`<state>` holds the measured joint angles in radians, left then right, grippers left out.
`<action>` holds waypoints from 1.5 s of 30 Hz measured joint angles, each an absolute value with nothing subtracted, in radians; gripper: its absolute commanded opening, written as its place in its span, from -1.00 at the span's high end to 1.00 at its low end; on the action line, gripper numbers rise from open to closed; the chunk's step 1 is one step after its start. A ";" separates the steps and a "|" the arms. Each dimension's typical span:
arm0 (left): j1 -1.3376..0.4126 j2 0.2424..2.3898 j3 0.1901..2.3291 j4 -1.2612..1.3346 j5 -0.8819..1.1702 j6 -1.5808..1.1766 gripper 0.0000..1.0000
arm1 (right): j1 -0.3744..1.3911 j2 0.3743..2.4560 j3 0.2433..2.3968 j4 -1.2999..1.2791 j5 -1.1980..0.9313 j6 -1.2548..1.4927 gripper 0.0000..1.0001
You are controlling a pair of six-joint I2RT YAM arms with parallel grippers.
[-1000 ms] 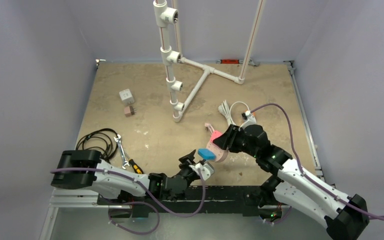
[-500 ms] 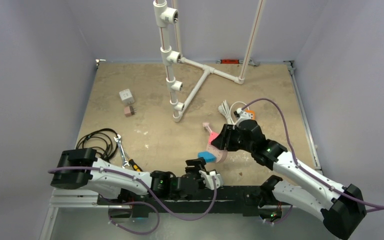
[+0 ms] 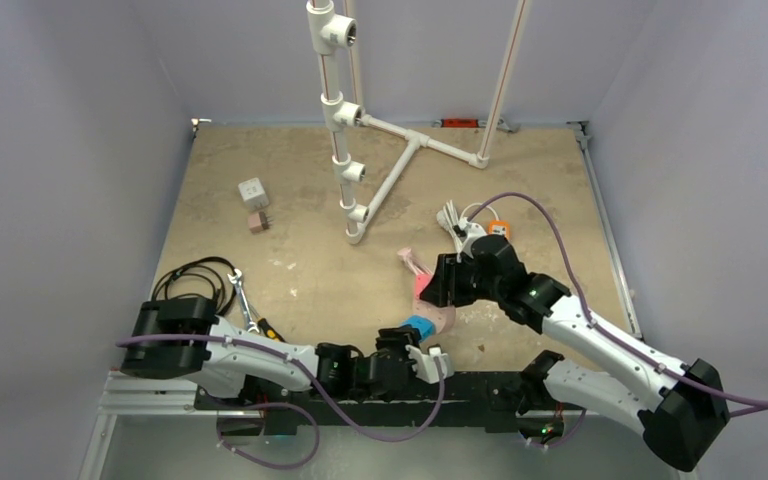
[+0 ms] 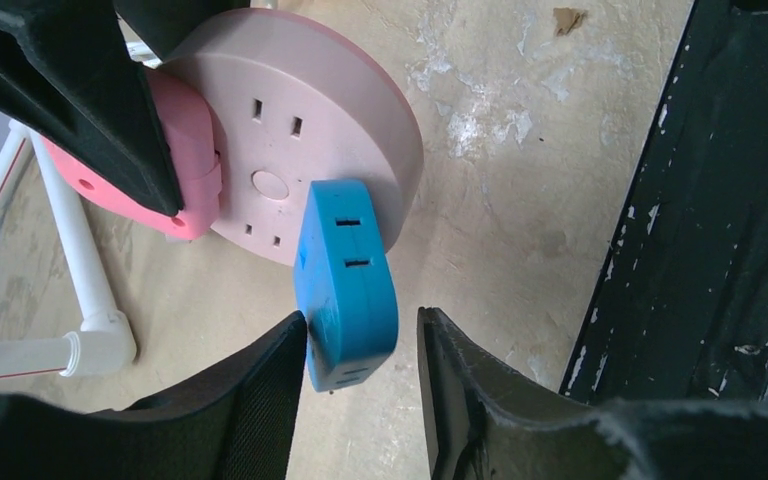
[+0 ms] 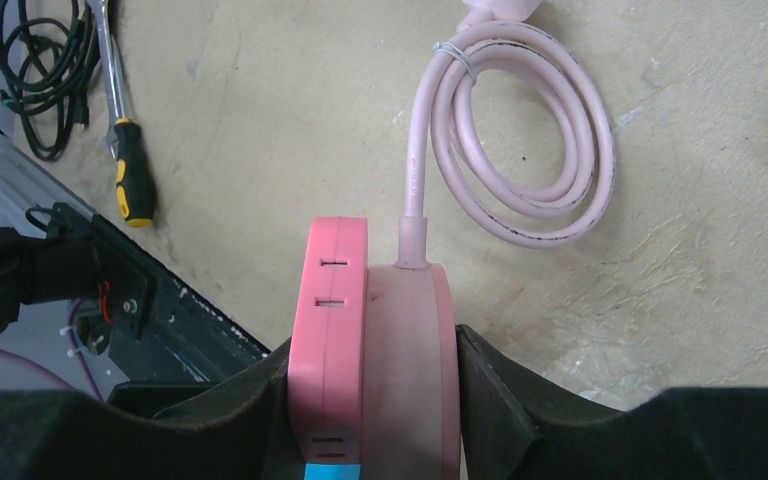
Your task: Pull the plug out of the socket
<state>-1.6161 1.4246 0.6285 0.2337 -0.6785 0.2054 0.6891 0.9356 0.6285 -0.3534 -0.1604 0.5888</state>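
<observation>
A round pale pink socket (image 3: pixel 443 317) stands on edge, carrying a pink plug (image 3: pixel 425 284) and a blue plug (image 3: pixel 419 326). My right gripper (image 3: pixel 441 290) is shut across the socket (image 5: pixel 410 340) and the pink plug (image 5: pixel 327 300) together. My left gripper (image 3: pixel 416 350) is open with its jaws on either side of the blue plug (image 4: pixel 348 280). The left finger is at the plug's side and a gap shows at the right finger. In the left wrist view the blue plug sits at the lower edge of the socket's face (image 4: pixel 300 120).
The socket's pink cable (image 5: pixel 520 130) lies coiled behind it. A screwdriver (image 5: pixel 130 180), a wrench and black cable (image 3: pixel 195 280) lie at the left. A white pipe frame (image 3: pixel 345 130), a white cube (image 3: pixel 252 190) and a white cord (image 3: pixel 455 215) are farther back. A black rail (image 4: pixel 720 200) runs along the near edge.
My left gripper has moved right and come in around the blue plug. My right gripper has shifted the socket slightly to the front.
</observation>
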 measured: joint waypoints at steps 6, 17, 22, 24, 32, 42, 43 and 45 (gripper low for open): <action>-1.591 1.442 0.628 0.278 -0.648 0.204 0.53 | 0.701 0.955 0.628 -0.353 -0.186 0.569 1.00; -1.575 1.470 0.628 0.316 -0.593 0.192 1.00 | 0.727 1.002 0.628 -0.374 -0.174 0.548 0.52; -1.561 1.470 0.616 0.339 -0.575 0.153 1.00 | 0.727 1.007 0.622 -0.364 -0.162 0.551 -0.04; -1.548 1.470 0.601 0.359 -0.554 0.131 1.00 | 0.728 1.007 0.609 -0.350 -0.152 0.558 -0.17; -1.482 1.468 0.542 0.397 -0.495 -0.010 1.00 | 0.733 0.965 0.579 -0.273 -0.154 0.596 -0.59; -1.432 1.429 0.487 0.453 -0.450 -0.123 1.00 | 0.734 0.912 0.500 -0.225 -0.140 0.642 -0.63; -1.422 1.420 0.478 0.459 -0.441 -0.137 1.00 | 0.734 0.900 0.484 -0.220 -0.140 0.651 -0.63; -1.405 1.405 0.463 0.465 -0.429 -0.155 1.00 | 0.734 0.871 0.461 -0.215 -0.138 0.665 -0.61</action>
<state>-1.4048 1.4048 0.4633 0.4652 -0.4286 -0.1555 0.7341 0.8707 0.4610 -0.2146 -0.1383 0.6651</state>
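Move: The blue plug stands roughly 2 cm ahead of the left hand, 2 cm to its right and 1 cm lower, partly between its open fingers. From that hand the round pink socket's middle is some 5 cm ahead and 4 cm right, the pink plug about 9 cm ahead and 1 cm right, both near its height. From the right hand, which grips socket and pink plug together, the blue plug is about 6 cm back, 2 cm left and slightly lower. The left hand eases about 1 cm forward-right and closes its fingers on the blue plug, pinching its two sides, then carries its hold down some 3 cm and about 2 cm forward while its fingers tip steeper towards the table, a turn of nearly 30 degrees. The right hand, still gripping socket and pink plug, sinks about 3 cm and draws back 1 cm with it, then spreads its fingers wide and lets go, lifts nearly 2 cm and dips again beside the socket's rim. ##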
